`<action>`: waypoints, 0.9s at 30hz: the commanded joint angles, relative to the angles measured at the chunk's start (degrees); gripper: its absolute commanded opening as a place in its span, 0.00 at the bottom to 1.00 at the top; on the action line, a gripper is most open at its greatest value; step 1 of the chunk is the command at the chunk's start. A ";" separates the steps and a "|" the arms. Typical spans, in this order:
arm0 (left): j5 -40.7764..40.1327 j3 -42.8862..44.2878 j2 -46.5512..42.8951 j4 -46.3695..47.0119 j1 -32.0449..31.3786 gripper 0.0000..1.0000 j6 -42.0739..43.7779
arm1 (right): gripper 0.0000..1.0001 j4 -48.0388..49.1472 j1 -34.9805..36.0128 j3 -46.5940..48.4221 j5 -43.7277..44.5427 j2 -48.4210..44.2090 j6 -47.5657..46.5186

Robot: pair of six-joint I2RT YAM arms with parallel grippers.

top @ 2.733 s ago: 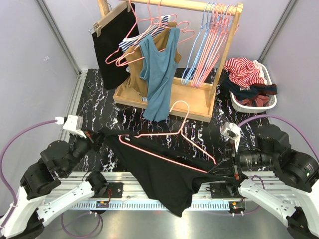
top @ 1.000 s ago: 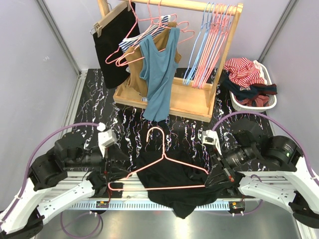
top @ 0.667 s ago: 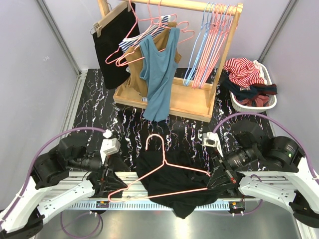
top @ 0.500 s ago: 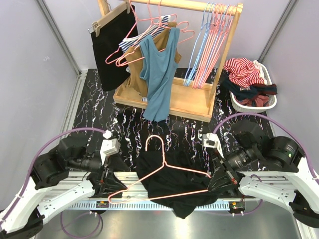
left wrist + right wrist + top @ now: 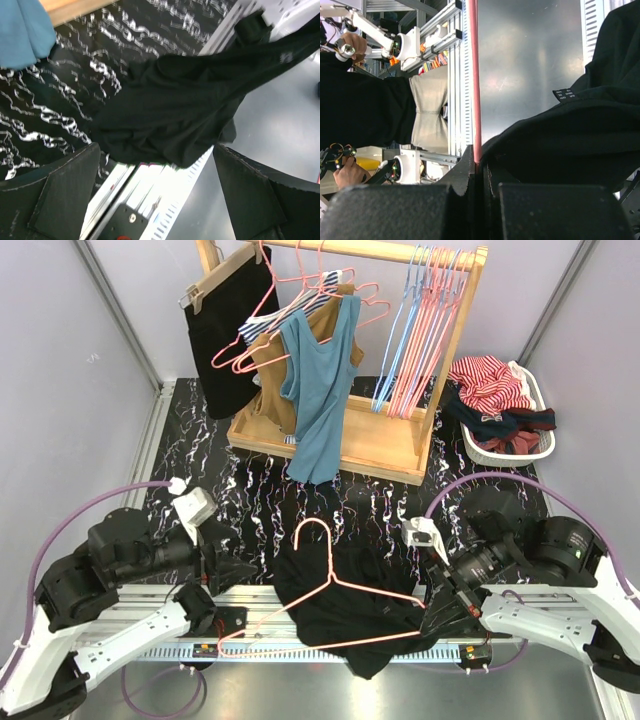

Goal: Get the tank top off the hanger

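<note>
The black tank top (image 5: 345, 618) lies bunched at the near edge of the table and hangs partly over the rail. Above it in the air is the pink wire hanger (image 5: 329, 555), hook pointing away from me. My right gripper (image 5: 432, 618) is shut on the hanger's right corner; in the right wrist view the pink hanger wire (image 5: 472, 75) runs up out of the shut gripper (image 5: 481, 160), with black tank top fabric (image 5: 580, 125) pressed beside it. My left gripper (image 5: 240, 573) hovers wide open to the left of the cloth. Its fingers (image 5: 50, 200) frame the tank top (image 5: 175, 110) with nothing between them.
A wooden clothes rack (image 5: 335, 445) stands at the back with a blue top (image 5: 320, 390), a black garment (image 5: 225, 330) and several pink and blue hangers (image 5: 425, 320). A white basket (image 5: 500, 452) of clothes sits at the back right. An aluminium rail (image 5: 270, 605) runs along the near edge.
My left gripper has let go of the hanger's left corner, opened wide and drawn back up and to the left. The hanger's left end has sunk. The right gripper keeps its hold.
</note>
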 commanded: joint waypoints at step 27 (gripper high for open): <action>39.77 -10.32 1.96 -4.42 -2.07 0.71 2.28 | 0.00 1.55 2.23 5.87 15.85 4.46 -0.61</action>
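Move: The empty hanger's left lower end sticks out about 16 cm behind the open left hand, 4 cm to its left and perhaps 5 below. The hanger's neck is some 16 cm right of that hand and 4 back; the bunched black top is about 19 cm right, 8 back and well below. From the right hand, which holds the hanger's other end, that left end lies roughly 37 cm left, 4 back and slightly lower. The hanger's free left end is met from both sides: the left hand lifts slightly, then sweeps back about 11 cm and dips to some 5 cm below its start, swinging its fingers clockwise some 40 degrees so they straddle the pink bars, and begins to narrow. The right hand still pinches the other end together with the black cloth and carries them about 4 cm forward, turning a little clockwise. ##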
